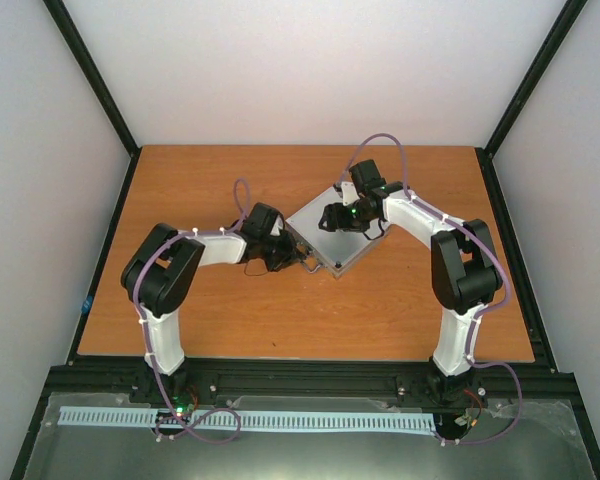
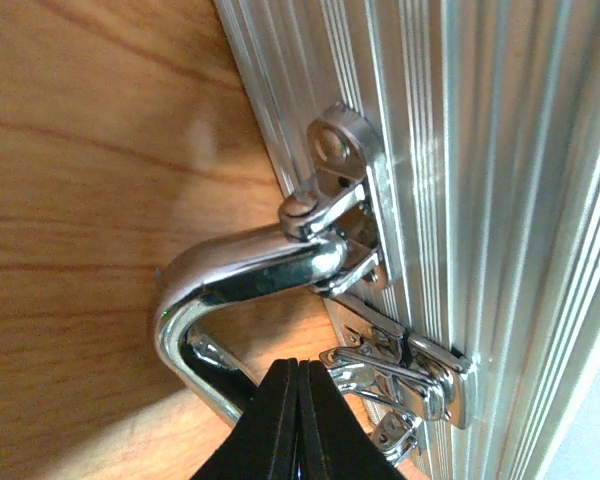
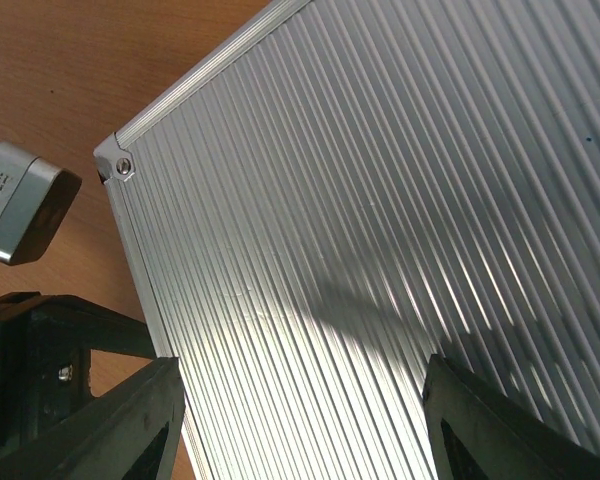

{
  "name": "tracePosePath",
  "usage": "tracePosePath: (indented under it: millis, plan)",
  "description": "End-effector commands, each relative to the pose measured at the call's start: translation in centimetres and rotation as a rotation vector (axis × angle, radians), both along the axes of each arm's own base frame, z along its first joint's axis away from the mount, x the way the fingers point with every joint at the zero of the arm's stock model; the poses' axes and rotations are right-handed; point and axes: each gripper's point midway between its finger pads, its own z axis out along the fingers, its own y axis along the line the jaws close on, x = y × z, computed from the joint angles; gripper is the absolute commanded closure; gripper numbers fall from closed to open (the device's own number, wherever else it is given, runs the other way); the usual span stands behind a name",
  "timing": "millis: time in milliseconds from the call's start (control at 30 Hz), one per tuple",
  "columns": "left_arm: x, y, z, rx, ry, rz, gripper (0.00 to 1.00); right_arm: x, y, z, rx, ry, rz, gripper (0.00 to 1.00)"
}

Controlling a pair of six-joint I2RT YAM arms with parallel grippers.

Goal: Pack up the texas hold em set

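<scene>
The silver ribbed case [image 1: 318, 238] of the texas hold em set lies closed and flat at the middle of the wooden table. Chips, cards and discs are out of view. My left gripper [image 2: 298, 368] is shut with nothing in it. Its tip points at the case's front side, between the chrome handle [image 2: 220, 275] and a chrome latch [image 2: 410, 375]. In the top view, the left gripper [image 1: 298, 256] sits at the case's near-left edge. My right gripper [image 3: 300, 380] is open over the lid [image 3: 380, 200], fingers [image 3: 130, 410] spread wide, near the lid's left edge. I cannot tell if they touch it.
Bare wooden table [image 1: 220, 320] surrounds the case. Black frame rails [image 1: 100, 100] and white walls border it. A white slotted strip [image 1: 250, 420] runs along the near edge by the arm bases. Part of the left wrist [image 3: 20, 205] shows beside the case's corner.
</scene>
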Motion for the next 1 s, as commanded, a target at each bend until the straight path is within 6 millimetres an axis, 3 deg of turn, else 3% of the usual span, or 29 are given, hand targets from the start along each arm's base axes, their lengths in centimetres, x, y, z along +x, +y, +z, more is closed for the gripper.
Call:
tracePosePath:
  millis: [0,433,633,800,900,967]
  plan:
    - [0.8,-0.8,-0.8,0.015,0.001,-0.012,0.99,-1.6,-0.6,-3.4,-0.047,0.114,-0.007,0.33]
    - [2.7,-1.8,-1.2,0.003,0.007,0.012,0.99,-2.3,-0.8,-4.2,-0.047,0.141,-0.001,0.33]
    - [2.0,-1.4,-0.1,0.023,-0.012,-0.025,0.99,-2.3,-0.8,-4.0,-0.048,0.137,0.005,0.33]
    - [0.9,-0.3,2.6,0.075,-0.079,-0.093,0.73,-1.9,-0.8,-2.7,-0.061,0.109,0.010,0.32]
    - [0.3,0.3,4.7,0.104,-0.128,-0.129,0.52,-1.5,-1.2,-1.4,-0.079,0.074,0.011,0.30]
    - [0.0,0.8,6.4,0.119,-0.162,-0.144,0.33,-1.2,-1.5,0.0,-0.090,0.039,0.007,0.29]
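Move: My closed left fingertips are just above the carrying handle, with the case's latch about 2 cm ahead, 2 cm to the right and 1 cm lower. The handle's grip lies roughly 1 cm back, 1 cm left and 2 cm below; the middle of the lid is some 8 cm ahead, 8 cm right and 3 cm higher. From my right hand, the latch is about 5 cm back, 3 cm left and 7 cm down. I slide my shut left fingers about 2 cm forward, slightly right and down, in at the latch, and stay there a moment. Then I rise nearly 4 cm, easing back and left off the case front, while the fingers open to about half. My right hand stays over the lid, fingers still spread and resting on it. ##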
